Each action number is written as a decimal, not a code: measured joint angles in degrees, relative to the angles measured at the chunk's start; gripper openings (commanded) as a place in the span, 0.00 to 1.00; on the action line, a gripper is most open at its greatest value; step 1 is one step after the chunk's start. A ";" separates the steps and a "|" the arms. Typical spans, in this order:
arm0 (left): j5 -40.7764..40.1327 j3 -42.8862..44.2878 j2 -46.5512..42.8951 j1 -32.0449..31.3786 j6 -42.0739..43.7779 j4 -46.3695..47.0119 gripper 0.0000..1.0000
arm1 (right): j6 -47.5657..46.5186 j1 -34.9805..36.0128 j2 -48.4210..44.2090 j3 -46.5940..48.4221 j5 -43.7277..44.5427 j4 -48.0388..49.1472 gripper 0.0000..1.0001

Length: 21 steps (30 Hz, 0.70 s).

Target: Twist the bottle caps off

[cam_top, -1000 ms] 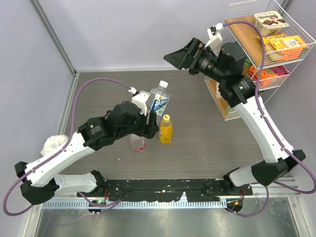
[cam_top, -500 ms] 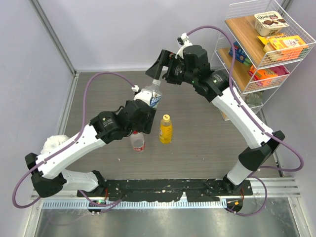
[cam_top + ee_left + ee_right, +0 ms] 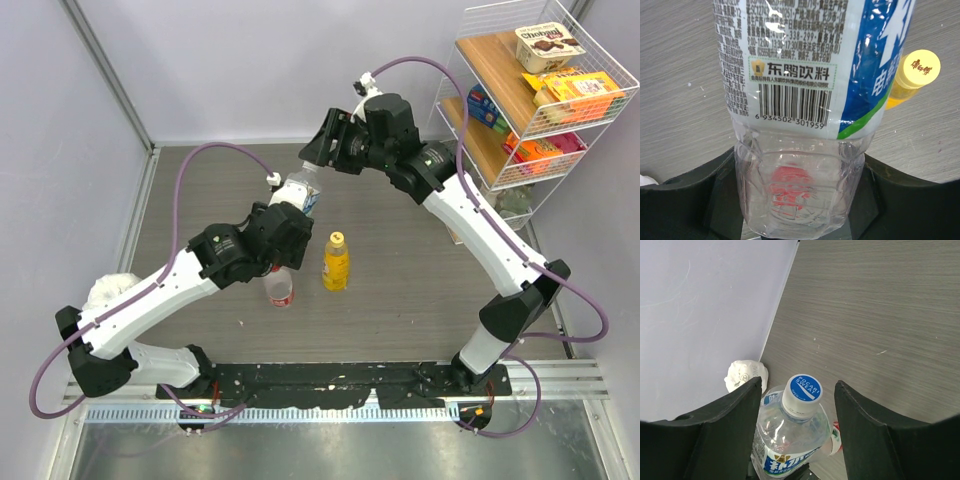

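My left gripper [image 3: 293, 218] is shut on the lower body of the clear bottle with the blue-white label [image 3: 303, 192] and holds it lifted and tilted. In the left wrist view the bottle [image 3: 800, 80] fills the space between both fingers [image 3: 690, 195]. My right gripper [image 3: 797, 386] is open around its white-blue cap [image 3: 802, 391], with a gap on each side. The yellow-orange bottle [image 3: 336, 262] with its yellow cap [image 3: 919, 67] stands on the table. The red-label bottle [image 3: 280, 290] stands beside it, its red cap [image 3: 789, 186] showing through the held bottle's base.
A wire shelf [image 3: 497, 62] with snack boxes stands at the back right. A crumpled white wad [image 3: 105, 292] lies at the left wall, also in the right wrist view as a white wad [image 3: 744, 374]. The grey table [image 3: 420, 280] is walled at the back and left.
The right arm swung left from the shelf and lowered over the held bottle's cap, its jaws narrowing around it. The left gripper tilted the bottle toward the back.
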 measured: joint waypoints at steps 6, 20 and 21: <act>-0.15 0.02 -0.02 0.00 0.00 0.00 0.00 | 1.01 -0.02 0.00 -2.03 -1.16 1.01 0.49; -0.61 0.02 -0.04 0.02 -0.70 -1.44 0.00 | 4.63 -1.14 -0.76 -8.44 -6.27 8.31 0.02; -0.61 0.00 -0.04 0.00 -0.72 -1.42 0.00 | 4.90 -1.51 -1.27 -9.60 -6.99 9.66 0.02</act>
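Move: The white-and-blue cap of the held bottle sits just beyond the right fingertips, about 2 cm to the left and 3 cm below the right hand point, level with it front to back. From the right hand, the yellow bottle stands some 13 cm back and 5 cm right, the red-capped bottle some 15 cm back and 7 cm left, both roughly 29 cm lower. From the left hand, the cap is about 12 cm ahead, 4 cm right and 10 cm up. Lower the half-open right gripper about 2.5 cm and ease it just over 1 cm left, so the cap comes between its pads; close as you go until the fingers pinch the cap's sides and stop on it, tilting the wrist only a few degrees. Keep the left gripper clamped on the bottle's lower body, practically still. ##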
